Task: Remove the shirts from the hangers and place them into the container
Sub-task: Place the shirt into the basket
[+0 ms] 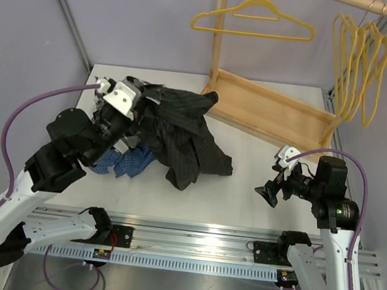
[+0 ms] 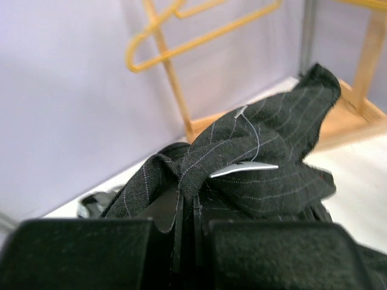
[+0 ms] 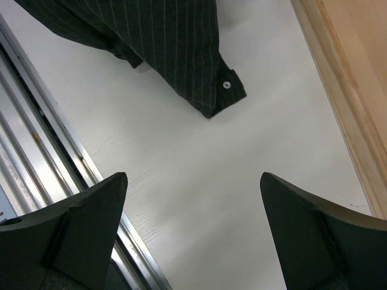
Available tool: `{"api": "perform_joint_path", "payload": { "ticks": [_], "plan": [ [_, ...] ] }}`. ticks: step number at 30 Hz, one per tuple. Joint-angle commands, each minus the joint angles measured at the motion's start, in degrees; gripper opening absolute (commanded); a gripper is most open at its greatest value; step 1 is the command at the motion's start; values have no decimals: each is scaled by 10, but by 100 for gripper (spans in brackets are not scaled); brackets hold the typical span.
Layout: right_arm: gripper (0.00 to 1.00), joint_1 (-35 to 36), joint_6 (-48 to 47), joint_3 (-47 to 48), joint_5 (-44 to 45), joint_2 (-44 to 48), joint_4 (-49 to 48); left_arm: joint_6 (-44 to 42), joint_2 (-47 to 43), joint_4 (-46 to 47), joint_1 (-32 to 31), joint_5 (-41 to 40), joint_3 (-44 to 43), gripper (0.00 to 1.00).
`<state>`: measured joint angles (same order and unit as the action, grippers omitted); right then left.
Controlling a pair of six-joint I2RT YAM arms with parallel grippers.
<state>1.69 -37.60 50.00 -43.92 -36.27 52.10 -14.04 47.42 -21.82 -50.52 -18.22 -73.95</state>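
Observation:
The black pinstriped shirt [image 1: 184, 133] hangs from my left gripper, off any hanger. My left gripper [image 1: 135, 102] is shut on a fold of it at its left end; in the left wrist view the fabric [image 2: 272, 151] bunches up between the closed fingers of the left gripper [image 2: 187, 208]. A dark blue checked shirt [image 1: 125, 160] lies partly under the black one. My right gripper [image 1: 267, 190] stands open and empty above bare table, right of the shirts; the right gripper [image 3: 193, 205] has a pinstriped cuff [image 3: 221, 87] ahead of it. The container is out of view.
One empty yellow hanger [image 1: 253, 19] hangs on the rail at the back; several more hangers [image 1: 360, 62] hang at the right end. The flat wooden rack base [image 1: 274, 112] lies behind the shirts, its edge [image 3: 347, 90] close to my right gripper. A metal rail [image 1: 190, 232] runs along the near edge.

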Motion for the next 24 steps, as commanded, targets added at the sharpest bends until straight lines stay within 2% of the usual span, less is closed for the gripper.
{"api": "perform_joint_path", "payload": {
  "ticks": [1, 5, 10, 16, 19, 24],
  "plan": [
    [99, -3, 8, -3, 9, -1, -21, -30, 23, 70, 5, -99, -90, 0],
    [99, -3, 8, -3, 7, -2, -21, -65, 71, 94, 18, -134, -180, 0],
    [99, -3, 8, -3, 5, -4, -20, -97, 160, 108, 52, -152, -338, 0],
    [99, -4, 7, -3, 4, -2, -19, -107, 278, 93, 89, -126, -512, 0],
    [99, -3, 6, -2, 4, -2, -18, -140, 314, 107, 95, -149, -559, 0],
    [99, -3, 3, -2, 0, -6, -15, -236, 334, 190, 132, -192, -599, 0]
  ]
}}
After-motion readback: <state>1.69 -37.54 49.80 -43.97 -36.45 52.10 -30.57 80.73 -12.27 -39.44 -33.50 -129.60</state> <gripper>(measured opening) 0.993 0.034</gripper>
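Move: The left hand, holding the bunched dark striped shirt, has the container some 24 cm ahead, level sideways and about 40 cm below. The black-and-white checked shirt heaped on it lies about 28 cm ahead and 3 cm left, 35 cm down; the blue shirt's near edge is 10 cm ahead, 6 cm left and 43 cm down. The rack's wooden base is some 38 cm ahead and 55 cm right at table height. From the idle right hand, the container lies about 28 cm ahead, 59 cm left and 18 cm below. The left hand, fingers still shut on the dark striped shirt, hoists it some 24 cm higher, fast at first and easing off near the top, while swinging about 8 cm left and 7 cm forward so that the hanging cloth comes across above the container. As it climbs, the wrist tips the fingers upward and turns them counter-clockwise by some 30 degrees, from pointing forward-right to roughly straight forward. ##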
